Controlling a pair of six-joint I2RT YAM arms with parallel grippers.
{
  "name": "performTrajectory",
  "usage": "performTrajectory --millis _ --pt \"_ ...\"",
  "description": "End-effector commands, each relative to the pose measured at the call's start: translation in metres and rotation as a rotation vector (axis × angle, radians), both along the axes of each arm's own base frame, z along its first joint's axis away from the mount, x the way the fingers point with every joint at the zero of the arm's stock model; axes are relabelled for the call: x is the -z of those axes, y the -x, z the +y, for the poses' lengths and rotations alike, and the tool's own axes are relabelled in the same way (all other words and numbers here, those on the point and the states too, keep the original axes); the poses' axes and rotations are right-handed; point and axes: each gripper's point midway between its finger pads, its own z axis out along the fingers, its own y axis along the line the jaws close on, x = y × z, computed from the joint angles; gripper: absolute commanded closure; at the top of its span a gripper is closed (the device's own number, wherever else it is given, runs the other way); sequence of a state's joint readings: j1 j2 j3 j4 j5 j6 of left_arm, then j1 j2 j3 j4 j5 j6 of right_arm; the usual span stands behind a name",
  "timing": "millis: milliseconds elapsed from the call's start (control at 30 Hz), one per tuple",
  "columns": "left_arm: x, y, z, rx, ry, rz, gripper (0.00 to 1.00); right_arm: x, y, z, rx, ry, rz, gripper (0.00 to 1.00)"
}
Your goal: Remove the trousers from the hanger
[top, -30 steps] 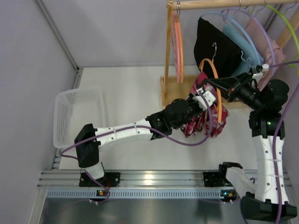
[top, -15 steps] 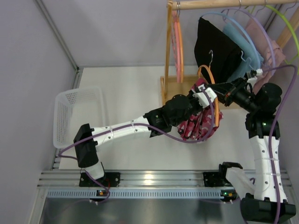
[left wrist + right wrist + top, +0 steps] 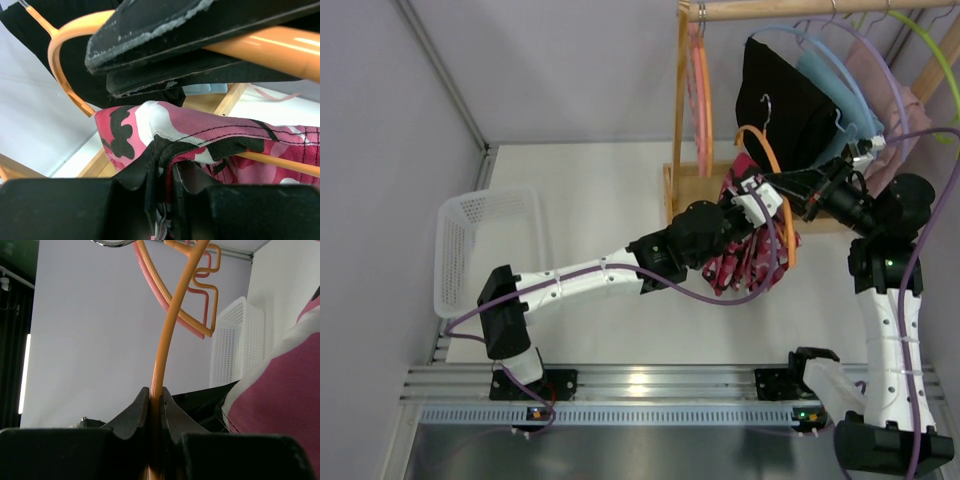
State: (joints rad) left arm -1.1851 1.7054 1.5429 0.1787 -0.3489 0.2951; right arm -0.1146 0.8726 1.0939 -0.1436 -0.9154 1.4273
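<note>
The pink, white and black camouflage trousers (image 3: pixel 752 262) hang folded over the bottom bar of an orange hanger (image 3: pixel 772 160), held in the air in front of the rack. My left gripper (image 3: pixel 752 208) is shut on the trousers' top fold (image 3: pixel 200 127), with cloth pinched between its fingers (image 3: pixel 167 167). My right gripper (image 3: pixel 782 187) is shut on the orange hanger's wire (image 3: pixel 167 340), which runs up from between its jaws (image 3: pixel 155 396). In the left wrist view the right gripper's fingers (image 3: pixel 200 30) clamp the hanger (image 3: pixel 65 75) just above the trousers. A plain black garment (image 3: pixel 780 95) hangs on the rail.
A wooden clothes rack (image 3: pixel 680 110) stands at the back right with several coloured hangers and garments, among them a pink hanger (image 3: pixel 700 90) and a light blue cloth (image 3: pixel 840 85). A white mesh basket (image 3: pixel 485 245) sits at the left on the table (image 3: pixel 600 200).
Both grippers, with the hanger and the trousers, have barely moved. Both grips are unchanged.
</note>
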Motion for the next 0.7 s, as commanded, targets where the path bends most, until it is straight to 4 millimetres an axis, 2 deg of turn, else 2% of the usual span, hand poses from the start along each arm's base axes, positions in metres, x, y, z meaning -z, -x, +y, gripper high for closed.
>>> performTrajectory --millis 0,167,300,433,533,667 --pt "-0.069 -0.009 0.009 -0.037 0.189 -0.079 0.8 -0.068 0.038 0.006 -0.037 0.047 -0.295 1.0" --pt "-0.06 -0.006 0.002 -0.01 0.181 -0.051 0.76 -0.072 0.036 0.005 -0.02 0.042 -0.276 1.0" --pt "-0.048 -0.002 -0.001 0.015 0.165 -0.02 0.65 -0.077 0.037 0.005 -0.011 0.042 -0.28 1.0" --pt "-0.043 0.001 -0.003 0.033 0.16 -0.01 0.6 -0.079 0.036 0.004 -0.005 0.038 -0.278 1.0" --pt "-0.041 -0.002 -0.006 0.024 0.155 -0.009 0.57 -0.081 0.037 0.004 -0.005 0.038 -0.278 1.0" --pt "-0.033 -0.008 -0.01 -0.002 0.136 0.005 0.48 -0.085 0.04 0.004 0.002 0.036 -0.285 1.0"
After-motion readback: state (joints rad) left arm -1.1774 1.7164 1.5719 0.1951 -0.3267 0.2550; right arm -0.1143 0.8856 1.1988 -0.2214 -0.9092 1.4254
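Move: The left hand is still pinching a fold of the camouflage trousers right between its fingers. The orange hanger they hang on has its middle about 4 cm above that hand and 1 cm back. The black trousers hang roughly 14 cm ahead and 2 cm to the right of it, and the light blue ones some 14 cm ahead and 12 cm to the right, both a little higher. The right hand has the hanger's side arm between its fingers; the pinched fold lies about 7 cm below it, 1 cm ahead and 1 cm left. The left fingers let go of their pinch on the camouflage trousers, opening from nearly shut to about half wide around the fold, while that hand rises only some 1 cm and then hovers there. The right hand keeps its grip on the orange hanger's side arm and lifts it about 2.5 cm, easing back roughly 1 cm, then holds it still. ##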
